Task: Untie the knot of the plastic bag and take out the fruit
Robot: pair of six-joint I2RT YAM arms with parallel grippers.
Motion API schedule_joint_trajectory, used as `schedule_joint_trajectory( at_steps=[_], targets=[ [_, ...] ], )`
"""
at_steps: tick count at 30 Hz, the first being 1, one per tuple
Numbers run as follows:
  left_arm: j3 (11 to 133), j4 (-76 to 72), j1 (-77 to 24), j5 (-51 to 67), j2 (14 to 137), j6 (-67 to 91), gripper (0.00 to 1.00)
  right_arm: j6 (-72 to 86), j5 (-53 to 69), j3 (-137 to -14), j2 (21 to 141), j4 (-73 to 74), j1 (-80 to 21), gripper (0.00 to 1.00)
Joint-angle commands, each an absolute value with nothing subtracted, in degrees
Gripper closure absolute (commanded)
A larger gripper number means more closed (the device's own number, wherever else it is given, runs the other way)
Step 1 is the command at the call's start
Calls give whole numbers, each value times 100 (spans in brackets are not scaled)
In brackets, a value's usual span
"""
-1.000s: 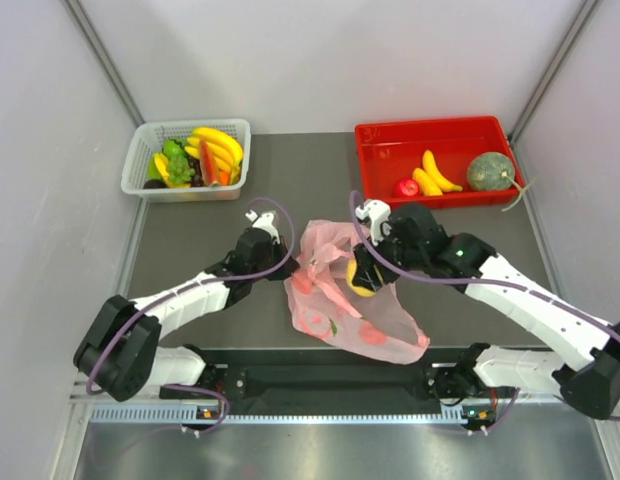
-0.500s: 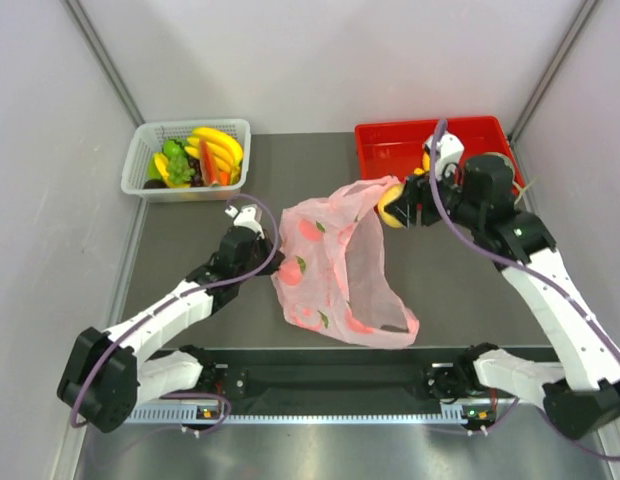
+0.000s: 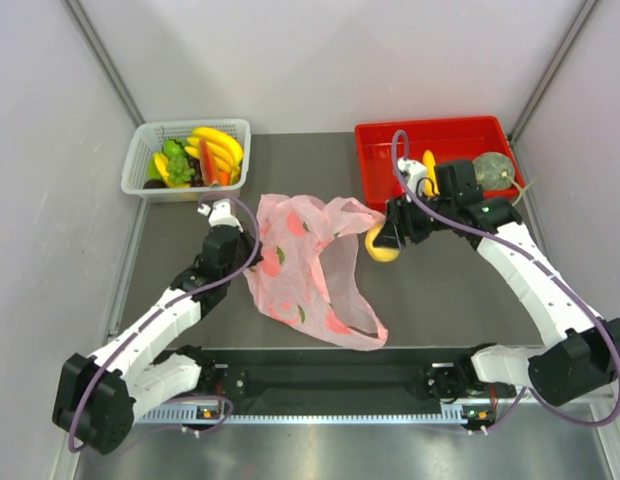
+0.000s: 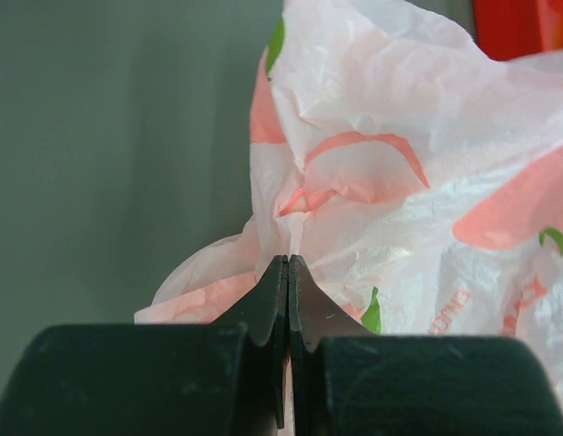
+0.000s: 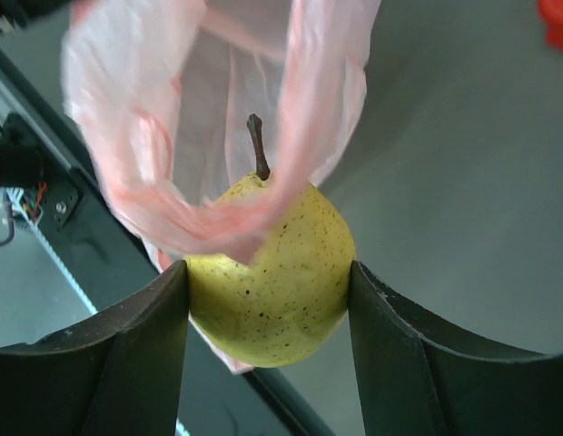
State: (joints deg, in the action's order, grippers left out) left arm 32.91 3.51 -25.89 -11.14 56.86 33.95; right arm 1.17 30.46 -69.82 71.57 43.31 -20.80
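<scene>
The pink plastic bag point(image 3: 308, 268) hangs from my left gripper over mid-table, its mouth gaping toward the right. The knot is out of view. My left gripper point(image 3: 240, 258) is shut on the bag's left edge, and in the left wrist view the film point(image 4: 381, 182) bunches at the closed fingertips point(image 4: 288, 261). My right gripper point(image 3: 387, 240) hovers just right of the bag, shut on a yellow speckled pear point(image 5: 281, 291) with a brown stem. A strip of bag film point(image 5: 209, 227) drapes over the pear's top. More fruit sits in the red tray: yellow bananas point(image 3: 430, 165) and a green melon point(image 3: 493, 168).
The red tray point(image 3: 430, 133) stands at the back right, just behind my right arm. A white basket point(image 3: 150, 150) with bananas, grapes and slices stands at the back left. Grey walls close in on both sides, and a black rail runs along the near edge.
The right gripper carried the pear out of the bag toward the red tray, then back a little. The left gripper pulled the bag's edge left and farther back, dragging the bag leftward.
</scene>
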Motion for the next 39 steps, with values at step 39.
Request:
schedule_joint_trajectory(
  at_steps=[39],
  targets=[
    [2874,888,-2039,-615,3771,3199,100,475,-528,-12172,12435,3208,-1529,98]
  ],
)
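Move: The pear is already in the right hand; the red tray's middle lies about 34 cm ahead of that hand, 16 cm right and 20 cm down. The apple is about 28 cm ahead and 9 right, the melon 34 ahead and 32 right. The bag's middle sits some 16 cm left and 3 ahead. From the left hand, pinching the bag's edge, its middle is level ahead, 14 cm right, and the tray 31 ahead, 44 right. Right hand carries the held pear some 30 cm forward over the red tray; left hand raises the bag. ##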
